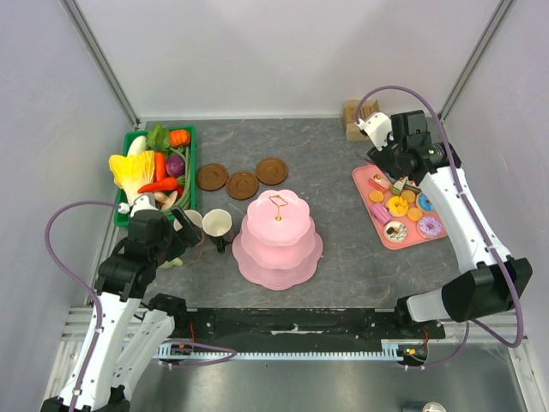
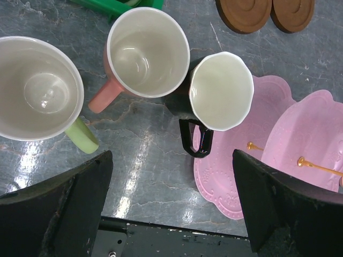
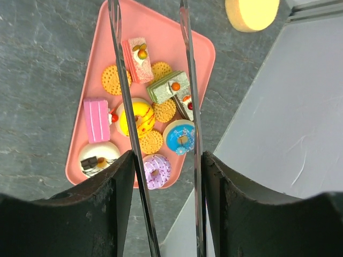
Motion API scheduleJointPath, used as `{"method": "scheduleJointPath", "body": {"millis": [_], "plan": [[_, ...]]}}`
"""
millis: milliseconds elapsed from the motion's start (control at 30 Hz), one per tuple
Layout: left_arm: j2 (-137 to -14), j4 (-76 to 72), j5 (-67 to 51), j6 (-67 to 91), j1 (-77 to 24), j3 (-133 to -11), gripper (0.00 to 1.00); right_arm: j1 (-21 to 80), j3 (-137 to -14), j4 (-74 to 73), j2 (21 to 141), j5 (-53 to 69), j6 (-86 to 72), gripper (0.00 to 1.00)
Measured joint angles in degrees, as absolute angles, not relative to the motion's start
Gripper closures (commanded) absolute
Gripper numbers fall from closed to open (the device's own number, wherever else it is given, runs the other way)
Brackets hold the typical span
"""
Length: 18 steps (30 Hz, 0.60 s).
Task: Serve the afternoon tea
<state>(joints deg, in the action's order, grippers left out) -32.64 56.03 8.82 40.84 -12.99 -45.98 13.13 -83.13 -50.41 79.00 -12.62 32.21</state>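
Three mugs stand together below my open left gripper (image 2: 171,203): a pale one with a green handle (image 2: 40,88), a pink one (image 2: 147,51) and a dark one (image 2: 221,91). The dark mug touches the pink tiered stand (image 1: 279,240). Three brown saucers (image 1: 242,184) lie behind the stand. My right gripper (image 3: 167,176) is shut on metal tongs (image 3: 126,107), whose open arms hang above the pink tray (image 3: 155,27). On the tray lie orange biscuits (image 3: 113,80), a purple donut (image 3: 156,171), a blue donut (image 3: 179,136) and cake bits (image 3: 136,53).
A green crate of toy vegetables (image 1: 154,167) stands at the back left. A yellow disc (image 3: 251,12) lies beyond the tray, near a small wooden block (image 1: 353,120) in the back right corner. Grey walls close in on both sides.
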Motion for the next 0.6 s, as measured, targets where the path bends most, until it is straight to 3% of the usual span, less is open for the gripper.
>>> {"method": "scheduleJointPath", "body": {"millis": [600], "plan": [[-34.00,55.59,8.40,40.84,-12.99,-45.89,0.02,6.96,-85.89,-54.35,91.35,-10.90,37.17,0.42]]}}
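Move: The right gripper holds the metal tongs. The coral cake slice on the pink tray lies about 9 cm ahead, 4 cm to its right and some 22 cm below. At much the same depth, the green cake slice lies 8 cm ahead and 10 cm right, the yellow donut 1 cm ahead and 9 cm right, the pink cake slice 1 cm back and 3 cm right. From the left gripper the coral slice is roughly 22 cm ahead, 48 cm right, 15 cm lower. Lower the right gripper about 6 cm towards the coral cake slice, easing it some 3 cm to the right and slightly forward as it sinks. Tip the fingers about 15 degrees farther down so the tongs steepen over the slice, and slow to a near stop. Keep the grip on the tongs unchanged, their two arms still apart. ##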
